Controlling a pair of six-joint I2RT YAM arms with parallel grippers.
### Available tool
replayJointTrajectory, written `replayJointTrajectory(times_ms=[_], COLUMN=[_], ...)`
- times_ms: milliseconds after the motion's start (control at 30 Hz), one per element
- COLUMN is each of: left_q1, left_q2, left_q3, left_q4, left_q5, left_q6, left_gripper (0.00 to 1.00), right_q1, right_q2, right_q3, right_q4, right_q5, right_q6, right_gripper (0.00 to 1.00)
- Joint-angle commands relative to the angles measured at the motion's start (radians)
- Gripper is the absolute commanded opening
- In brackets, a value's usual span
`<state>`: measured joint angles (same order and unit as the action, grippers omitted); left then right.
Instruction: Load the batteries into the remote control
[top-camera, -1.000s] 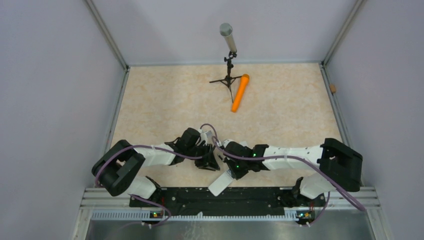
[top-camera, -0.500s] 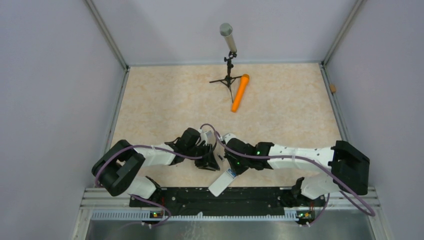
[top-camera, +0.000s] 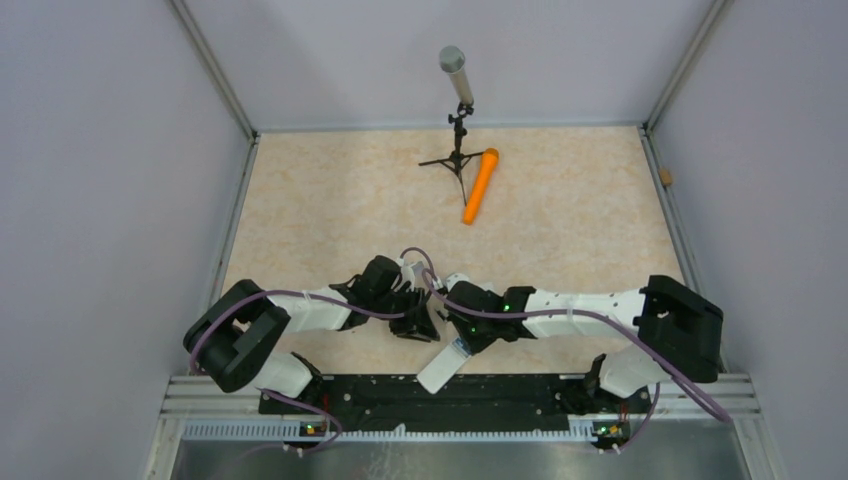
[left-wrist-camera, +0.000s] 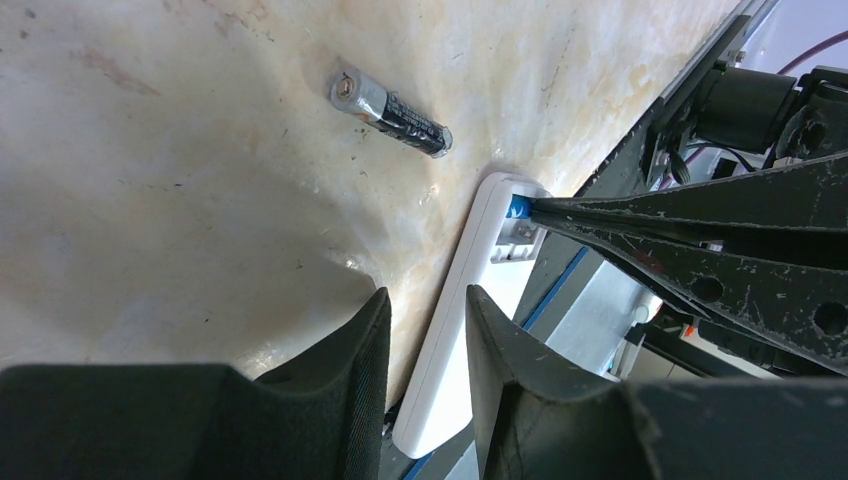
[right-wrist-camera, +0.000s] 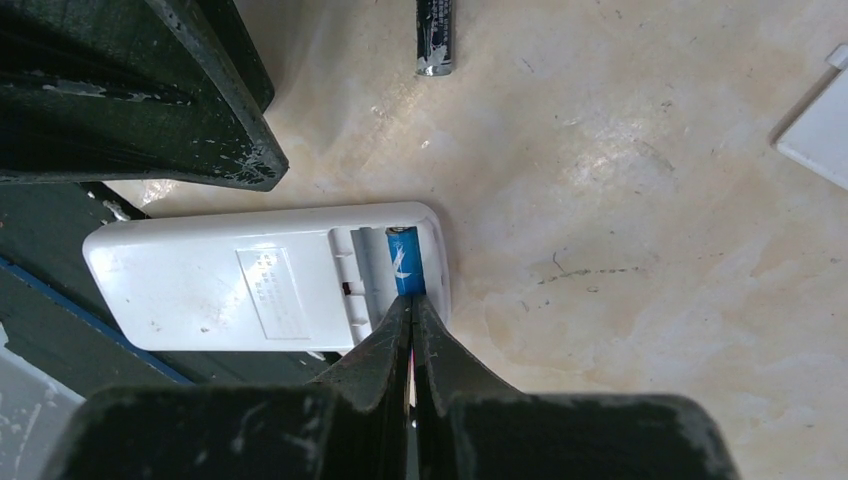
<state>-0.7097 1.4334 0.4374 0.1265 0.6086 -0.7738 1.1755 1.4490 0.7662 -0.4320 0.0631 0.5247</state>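
Observation:
The white remote control (top-camera: 441, 371) lies back up at the table's near edge, one end over the black rail. Its compartment is open, and a blue-banded battery (right-wrist-camera: 404, 260) sits in the outer slot. My right gripper (right-wrist-camera: 412, 302) is shut, and its tips touch the end of that battery. A second battery (left-wrist-camera: 392, 112) lies loose on the table just beyond. My left gripper (left-wrist-camera: 425, 295) stands partly open beside the remote control (left-wrist-camera: 452, 340) and holds nothing.
A grey microphone on a black tripod (top-camera: 456, 80) stands at the back, with a long orange cylinder (top-camera: 480, 186) beside it. A flat white piece (right-wrist-camera: 822, 125) lies to the right of the remote. The black rail (top-camera: 500, 395) borders the near edge. Walls close in the sides.
The right arm swung outward half a second ago and has come back. Its shut tips stay at the remote's open end. The left arm has not moved.

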Motion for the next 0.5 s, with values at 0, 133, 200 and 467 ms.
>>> replayJointTrajectory(times_ms=[0, 133, 200, 467], left_q1=[-0.006, -0.006, -0.006, -0.006], left_q2=[-0.004, -0.033, -0.052, -0.201], left_q3=[0.018, 0.021, 0.024, 0.052], left_q4=[-0.007, -0.042, -0.064, -0.228], left_q5=[-0.002, -0.023, -0.036, -0.162], left_q6=[0.022, 0.034, 0.041, 0.079], left_gripper=[0.35, 0.35, 0.36, 0.38], right_q1=[0.008, 0.008, 0.009, 0.011], right_q2=[-0.017, -0.087, -0.124, -0.256], right_q3=[0.020, 0.031, 0.032, -0.033], right_q4=[-0.019, -0.037, -0.038, 0.032], right_q5=[0.023, 0.027, 0.017, -0.105], right_q6=[0.003, 0.004, 0.003, -0.026], right_gripper=[0.00, 0.00, 0.00, 0.02])
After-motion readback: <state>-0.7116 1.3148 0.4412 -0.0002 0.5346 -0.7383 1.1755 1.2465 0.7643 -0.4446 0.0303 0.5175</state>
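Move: From the right hand, the black-and-silver battery lies about 7 cm ahead, 5 cm to the left and 2 cm lower. The blue battery is already in the remote's bay right under its shut fingertips, with the remote's middle some 4 cm back and 4 cm left, 2 cm lower. From the left hand, the black-and-silver battery is roughly 5 cm ahead, 2 cm right and 1 cm below. Bring the shut right fingertips off the middle of the blue battery and raise them about 5 cm almost straight up, clear of the remote, swinging the tips some 10 degrees towards the left on the way. Ease the left gripper, still part open, about 1 cm left and then up as well, away from the remote's bay. ##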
